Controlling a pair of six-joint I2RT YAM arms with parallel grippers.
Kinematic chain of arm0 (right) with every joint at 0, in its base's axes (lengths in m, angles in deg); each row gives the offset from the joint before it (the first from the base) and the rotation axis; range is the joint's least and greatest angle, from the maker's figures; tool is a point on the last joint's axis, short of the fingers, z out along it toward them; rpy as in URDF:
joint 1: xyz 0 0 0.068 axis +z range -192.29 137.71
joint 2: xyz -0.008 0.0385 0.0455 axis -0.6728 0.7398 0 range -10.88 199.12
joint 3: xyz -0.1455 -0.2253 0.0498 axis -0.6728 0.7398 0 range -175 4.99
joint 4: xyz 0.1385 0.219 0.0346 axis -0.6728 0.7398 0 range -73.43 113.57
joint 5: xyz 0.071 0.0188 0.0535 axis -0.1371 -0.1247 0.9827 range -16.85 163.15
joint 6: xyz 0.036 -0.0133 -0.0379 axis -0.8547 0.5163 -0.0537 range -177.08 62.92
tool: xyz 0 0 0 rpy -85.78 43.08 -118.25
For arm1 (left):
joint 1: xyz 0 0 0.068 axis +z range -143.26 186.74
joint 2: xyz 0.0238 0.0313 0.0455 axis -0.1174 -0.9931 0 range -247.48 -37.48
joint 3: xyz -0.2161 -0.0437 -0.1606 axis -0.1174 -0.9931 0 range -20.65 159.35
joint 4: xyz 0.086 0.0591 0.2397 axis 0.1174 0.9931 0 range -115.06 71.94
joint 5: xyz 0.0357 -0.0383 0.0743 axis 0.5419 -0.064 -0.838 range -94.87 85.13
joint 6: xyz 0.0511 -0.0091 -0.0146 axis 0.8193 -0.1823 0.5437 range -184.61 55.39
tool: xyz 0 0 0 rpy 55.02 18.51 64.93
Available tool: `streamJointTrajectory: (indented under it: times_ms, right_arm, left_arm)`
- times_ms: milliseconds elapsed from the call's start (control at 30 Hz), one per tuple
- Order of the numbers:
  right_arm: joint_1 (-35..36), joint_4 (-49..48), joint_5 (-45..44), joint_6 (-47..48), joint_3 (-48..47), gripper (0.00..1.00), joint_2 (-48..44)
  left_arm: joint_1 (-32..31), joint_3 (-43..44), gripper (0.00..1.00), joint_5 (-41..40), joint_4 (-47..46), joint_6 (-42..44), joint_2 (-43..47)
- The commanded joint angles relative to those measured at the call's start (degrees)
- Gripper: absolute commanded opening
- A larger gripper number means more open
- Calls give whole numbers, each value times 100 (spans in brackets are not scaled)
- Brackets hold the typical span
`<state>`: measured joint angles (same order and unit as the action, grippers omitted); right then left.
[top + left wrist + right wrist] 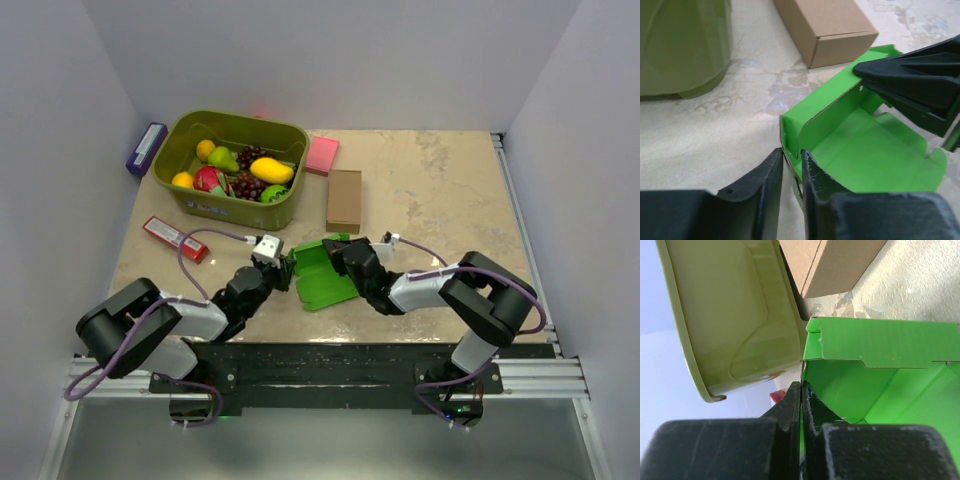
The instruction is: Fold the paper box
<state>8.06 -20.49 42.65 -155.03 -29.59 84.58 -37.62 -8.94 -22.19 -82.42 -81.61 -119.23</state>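
The paper box (pixel 322 283) is bright green card, half formed into an open tray with raised walls, lying near the table's front middle. In the left wrist view its left wall (pixel 827 117) stands between the fingers of my left gripper (pixel 792 156), whose jaws are slightly apart and straddle the wall's near corner without pinching it. My right gripper (pixel 801 388) is shut on the thin edge of the box's far corner wall (pixel 880 342). Seen from above, my left gripper (pixel 287 268) is at the box's left side and my right gripper (pixel 338 254) at its upper right.
An olive bin (pixel 292 134) of toy fruit stands at the back left, close to the green tray. A brown cardboard box (pixel 344 200) lies just behind the tray, a pink pad (pixel 322 155) beyond it. A red pack (pixel 175 238) and a purple box (pixel 146 148) lie at the left.
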Motion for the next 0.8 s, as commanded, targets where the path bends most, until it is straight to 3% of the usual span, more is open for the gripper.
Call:
streamJointTrajectory:
  times_ms: [0, 100, 233, 333, 500, 767]
  right_arm:
    - [10, -319, -290, 39, 251, 0, 122]
    - [10, -477, -281, 83, 391, 0, 113]
    - [10, -750, -316, 110, 593, 0, -1]
    - [10, -759, -334, 197, 673, 0, -71]
    - [1, -943, -272, 250, 786, 0, -71]
    - [10, -1198, -219, 382, 892, 0, -54]
  left_arm:
    - [-38, 165, 40, 676, 251, 21, 572]
    - [-38, 122, 57, 931, 647, -111, 1003]
    - [-20, -36, 69, 1213, 1103, -278, 1661]
    - [199, -150, 70, 1310, 1604, -584, 2021]
    - [1288, -388, 72, 1837, 1781, -1245, 2462]
    - [1404, -239, 73, 1169, 2116, -1404, 1699]
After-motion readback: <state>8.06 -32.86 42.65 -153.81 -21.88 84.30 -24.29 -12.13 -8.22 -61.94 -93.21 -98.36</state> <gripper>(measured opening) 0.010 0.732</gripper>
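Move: The left hand's slightly opened fingertips are still around the upper edge of the green paper box's left wall, whose middle is about 2 cm back, 1 cm right and 2 cm lower. From this hand the brown box is some 14 cm ahead, 12 cm right, and the fruit bin roughly 21 cm ahead, 14 cm left. The right hand's shut fingers pinch the back wall's rim strip right at the hand point; the brown box is about 9 cm beyond that hand, 2 cm right. The left fingers come free of the left wall's edge as they spread wide. That hand lifts about 5 cm while backing off and drifting a little right, then swings some 6 cm left, dropping 4 cm and coming slightly forward, its fingers tipping downward, beside the wall. Meanwhile the right hand keeps its pinch on the rim strip and eases some 2 cm right and back. ##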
